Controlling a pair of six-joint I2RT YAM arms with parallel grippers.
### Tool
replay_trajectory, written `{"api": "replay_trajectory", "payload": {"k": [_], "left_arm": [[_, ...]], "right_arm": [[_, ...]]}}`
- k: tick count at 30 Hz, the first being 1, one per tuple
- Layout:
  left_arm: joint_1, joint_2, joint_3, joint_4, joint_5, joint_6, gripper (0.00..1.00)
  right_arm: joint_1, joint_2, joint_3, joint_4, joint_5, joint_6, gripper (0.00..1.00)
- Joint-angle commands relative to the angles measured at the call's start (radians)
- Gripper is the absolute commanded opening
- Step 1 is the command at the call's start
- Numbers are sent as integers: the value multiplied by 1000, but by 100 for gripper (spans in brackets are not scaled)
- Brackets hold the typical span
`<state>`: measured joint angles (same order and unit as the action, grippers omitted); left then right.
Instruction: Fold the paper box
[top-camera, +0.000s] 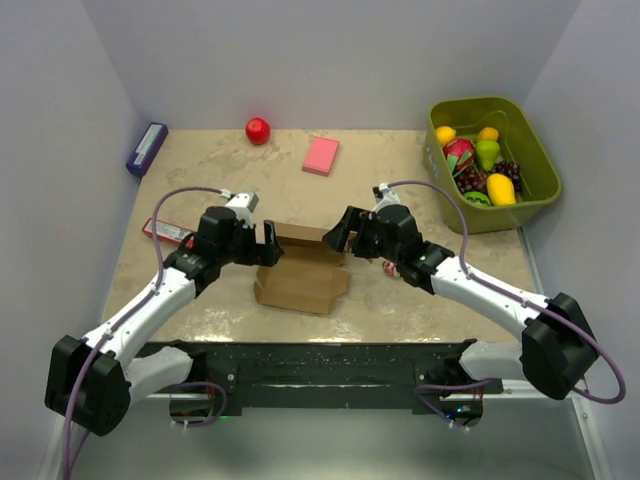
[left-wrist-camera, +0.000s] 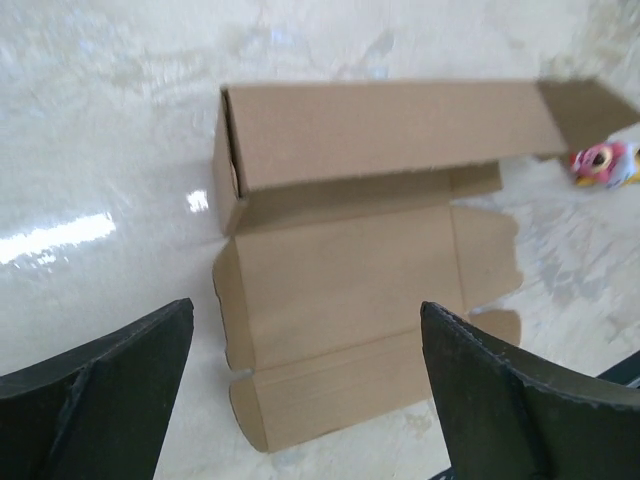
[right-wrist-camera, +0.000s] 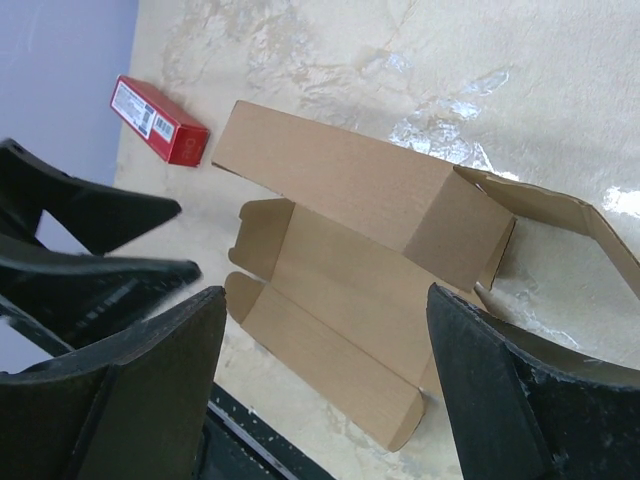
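Note:
The paper box (top-camera: 300, 272) is plain brown cardboard lying mid-table. It is partly formed: a long rectangular tube (left-wrist-camera: 380, 130) stands at its far side, and a wide lid panel with rounded end tabs (left-wrist-camera: 340, 300) lies flat toward the near edge. My left gripper (top-camera: 272, 245) hovers at the box's left end, jaws open and empty (left-wrist-camera: 307, 308). At the right end, my right gripper (top-camera: 338, 232) is open too, with nothing between its fingers (right-wrist-camera: 328, 295). An end flap (right-wrist-camera: 560, 215) sticks out loose from the tube.
A green bin (top-camera: 470, 103) of toy fruit stands at the back right. A pink flat block (top-camera: 321, 155), a red ball (top-camera: 258, 130) and a purple box (top-camera: 147, 148) lie along the back. A red carton (right-wrist-camera: 160, 122) lies left, and a small colourful toy (left-wrist-camera: 605, 160) sits by the box's right end.

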<state>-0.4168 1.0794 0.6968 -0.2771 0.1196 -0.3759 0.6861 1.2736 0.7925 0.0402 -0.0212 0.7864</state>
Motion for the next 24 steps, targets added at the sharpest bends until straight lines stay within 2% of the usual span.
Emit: {"api": "replay_trajectory", "payload": {"k": [1, 5, 10, 18, 24], "left_arm": [[99, 59, 66, 106, 158, -20, 100], [139, 115, 47, 254, 199, -63, 98], [179, 204, 32, 407, 224, -96, 87], [222, 295, -8, 532, 262, -136, 73], [225, 347, -34, 575, 272, -135, 67]], "right_arm": [[-7, 27, 45, 52, -3, 16, 84], [-16, 50, 39, 78, 3, 20, 84], [-28, 90, 40, 90, -8, 24, 83], [-33, 136, 37, 124, -11, 34, 82], [-45, 167, 37, 153, -25, 45, 82]]}}
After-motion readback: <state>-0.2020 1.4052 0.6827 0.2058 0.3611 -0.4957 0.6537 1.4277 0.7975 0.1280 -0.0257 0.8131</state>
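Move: The rear left corner of the paper box's raised wall is about 9 cm ahead of my left hand, 2 cm right and 7 cm down; the flat front panel lies some 5 cm back of this hand, 6 cm right and 12 cm below. From my right hand, the wall's rear right corner is roughly 6 cm ahead, 2 cm right and 11 cm down; the small toy is 11 cm right, 2 cm back and 15 cm below. I swing my left hand forward about 8 cm to the raised wall's left corner, lifting slightly before sinking to a little below where it began. On the way I roll it some 15 degrees, left side down, and bring its wide-open fingers partly together, one to each side of the corner. My right hand, fingers kept open, lowers about 4 cm and eases forward towards the right corner. ##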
